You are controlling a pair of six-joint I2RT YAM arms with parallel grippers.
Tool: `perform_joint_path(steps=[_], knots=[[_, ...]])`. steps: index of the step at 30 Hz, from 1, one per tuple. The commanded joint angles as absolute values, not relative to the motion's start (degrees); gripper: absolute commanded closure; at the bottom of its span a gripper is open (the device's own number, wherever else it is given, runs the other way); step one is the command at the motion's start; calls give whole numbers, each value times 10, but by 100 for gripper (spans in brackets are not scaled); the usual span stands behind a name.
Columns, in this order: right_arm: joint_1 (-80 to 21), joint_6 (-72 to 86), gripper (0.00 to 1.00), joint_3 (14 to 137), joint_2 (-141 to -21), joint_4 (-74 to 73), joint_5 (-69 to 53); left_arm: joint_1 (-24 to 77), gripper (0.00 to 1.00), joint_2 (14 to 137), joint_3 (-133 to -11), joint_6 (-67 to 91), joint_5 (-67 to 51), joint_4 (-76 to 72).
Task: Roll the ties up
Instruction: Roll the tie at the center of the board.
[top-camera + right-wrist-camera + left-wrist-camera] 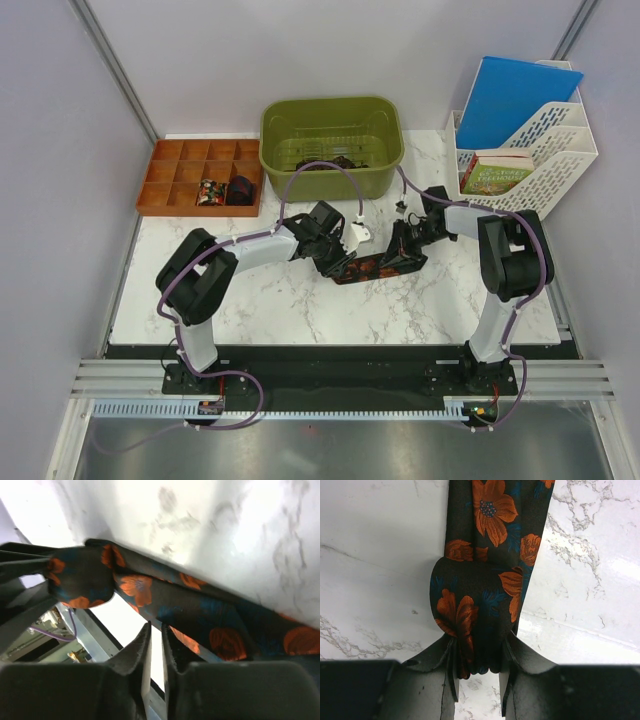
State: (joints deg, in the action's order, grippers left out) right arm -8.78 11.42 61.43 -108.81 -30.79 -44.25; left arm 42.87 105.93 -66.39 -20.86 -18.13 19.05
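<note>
One tie (368,267), black with orange flowers, lies on the marble table (270,300) between both arms. Its near end is wound into a partial roll (470,600), and my left gripper (480,646) is shut on that roll from both sides. The unrolled length runs away from the roll over the marble. In the right wrist view the tie (200,615) crosses just beyond my right gripper (156,628), whose fingers stand a narrow slit apart with nothing between them. In the top view the right gripper (402,252) hovers over the tie's right part. Two rolled ties (212,191) sit in the orange tray.
An orange compartment tray (175,170) stands at the back left. A green bin (330,118) with more dark ties inside is at the back centre. A white file rack (530,150) holding a blue folder and a book stands at the back right.
</note>
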Motion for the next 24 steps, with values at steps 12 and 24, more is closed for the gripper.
perform_joint_path(steps=[12,24], knots=[[-156,379,51,566,-1079,-37,-543,428,98,1075,-658,-216,-167,230],[-174,368,43,569,-1082,-55,-534,428,98,1076,-657,-217,-166,231]])
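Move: The tie's roll sits in the left fingers, its middle about 2 cm to the right of that hand and level with it. From the right hand, low over the flat part of the tie, the roll is some 9 cm to the left and 1 cm back, about level in height. The tie's free end lies around 8 cm to the right hand's right, straight across and 2 cm lower; the green bin stands roughly 22 cm ahead and 11 cm left. Forward and up a little at first, then mainly leftwards, the right hand sweeps about 7 cm over the tie to the roll, rising some 3 cm in all. Its nearly shut fingers open past half and tip up roughly 15 degrees to point flatter at the roll, then wait there, fingertips close over it. The left hand stays still, keeping its pinch on the roll. ##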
